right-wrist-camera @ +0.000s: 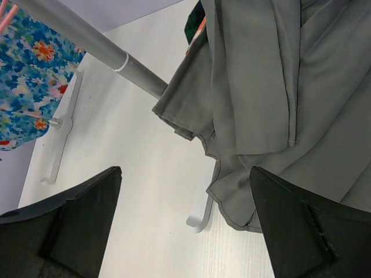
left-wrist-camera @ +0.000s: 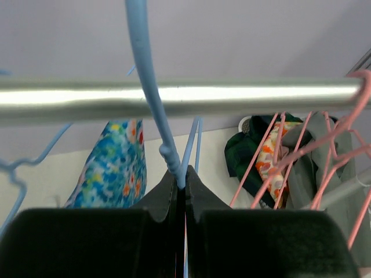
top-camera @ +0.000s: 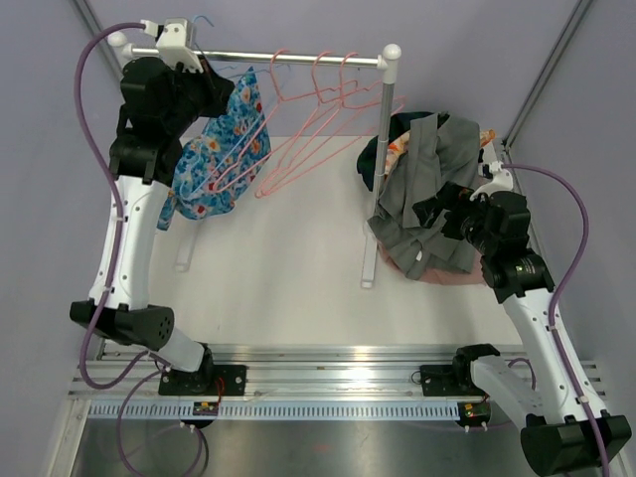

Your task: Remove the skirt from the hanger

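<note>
The blue floral skirt (top-camera: 221, 151) hangs on a light blue hanger (left-wrist-camera: 152, 87) at the left end of the metal rail (top-camera: 268, 56). My left gripper (top-camera: 221, 87) is up at the rail. In the left wrist view it (left-wrist-camera: 181, 180) is shut on the blue hanger's neck just below the rail (left-wrist-camera: 243, 95), with the skirt (left-wrist-camera: 113, 168) hanging behind to the left. My right gripper (top-camera: 433, 221) is open and empty. In the right wrist view it (right-wrist-camera: 185, 226) hovers above the table beside a grey garment (right-wrist-camera: 278, 87).
Three empty pink hangers (top-camera: 313, 114) hang on the rail right of the skirt. A pile of clothes, with the grey garment (top-camera: 437, 174) on top, lies on the table at the right, against the rack's right post (top-camera: 383, 149). The rack's feet (right-wrist-camera: 62, 133) rest on the table.
</note>
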Motion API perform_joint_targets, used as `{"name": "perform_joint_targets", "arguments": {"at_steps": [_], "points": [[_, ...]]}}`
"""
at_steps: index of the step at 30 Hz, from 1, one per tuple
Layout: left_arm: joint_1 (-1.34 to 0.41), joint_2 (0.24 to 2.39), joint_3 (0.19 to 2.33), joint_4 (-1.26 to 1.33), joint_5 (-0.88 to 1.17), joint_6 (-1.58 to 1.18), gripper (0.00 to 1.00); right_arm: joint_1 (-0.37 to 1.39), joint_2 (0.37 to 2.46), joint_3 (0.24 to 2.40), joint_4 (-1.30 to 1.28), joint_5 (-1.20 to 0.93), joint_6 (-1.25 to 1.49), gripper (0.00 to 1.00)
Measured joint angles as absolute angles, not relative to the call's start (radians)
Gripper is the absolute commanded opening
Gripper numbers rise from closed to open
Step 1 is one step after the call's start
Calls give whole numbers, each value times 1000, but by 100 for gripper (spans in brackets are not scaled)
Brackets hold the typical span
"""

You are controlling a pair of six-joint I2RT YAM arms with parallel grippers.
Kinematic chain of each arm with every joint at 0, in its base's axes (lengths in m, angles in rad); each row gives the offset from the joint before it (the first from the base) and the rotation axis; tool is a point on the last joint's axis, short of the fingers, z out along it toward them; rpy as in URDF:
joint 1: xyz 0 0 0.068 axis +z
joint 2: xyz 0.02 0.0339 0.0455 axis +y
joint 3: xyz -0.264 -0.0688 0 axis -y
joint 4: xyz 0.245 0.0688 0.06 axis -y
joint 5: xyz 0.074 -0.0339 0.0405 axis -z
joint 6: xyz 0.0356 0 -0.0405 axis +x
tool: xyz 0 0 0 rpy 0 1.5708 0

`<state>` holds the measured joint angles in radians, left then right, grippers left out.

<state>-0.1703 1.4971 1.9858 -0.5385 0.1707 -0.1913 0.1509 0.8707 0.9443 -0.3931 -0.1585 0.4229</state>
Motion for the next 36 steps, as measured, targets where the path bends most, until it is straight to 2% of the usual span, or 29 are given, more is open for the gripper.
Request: {"name": "perform_joint_targets", "arguments": {"at_steps": [7, 9, 11, 18, 19, 20, 29, 36], "points": [[-181, 1622, 2007, -490, 261, -249, 0, 152, 867, 908, -395, -178, 421, 99], [-202, 1613, 1965, -476, 260, -252, 4, 152, 867, 906, -395, -178, 416, 99], [-227, 1599, 1926, -472, 258, -245, 11, 152, 866, 904, -394, -178, 414, 99], [-262, 1563, 1899, -519, 216, -205, 50, 152, 857, 897, -396, -179, 413, 99], [-260, 1554, 1904, -534, 198, -194, 60, 152, 855, 897, -398, -180, 413, 99], [-260, 1543, 1907, -543, 175, -180, 62, 152, 852, 897, -399, -180, 413, 99], [-212, 1398, 1914, -572, -49, -109, 71, 152, 823, 886, -410, -184, 413, 99], [-120, 1295, 1840, -537, -167, -97, 71, 152, 823, 882, -419, -189, 409, 100]]}}
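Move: The left hand holds an empty blue hanger by its neck, and the stretch of rod for its hook is about 5 cm ahead, 5 cm to the right and 3 cm above. On the rod, the skirt's hanger hook is roughly 13 cm left and the nearest pink hook 11 cm right, both some 5 cm ahead and 3 cm up. The skirt hangs about 6 cm ahead, 4 cm left and 18 cm below. From the right hand, that rod spot is roughly 17 cm ahead, 43 cm left and 23 cm up. Down and to the right, about 6 cm each, after a short push forward, the left hand brings the held blue hanger's hook over the rod. Its fingers open and let go; the hand then rises clear and swings some 15 cm left and a little back, turning counter-clockwise towards the skirt's hanger. The open right hand only sinks slightly. ##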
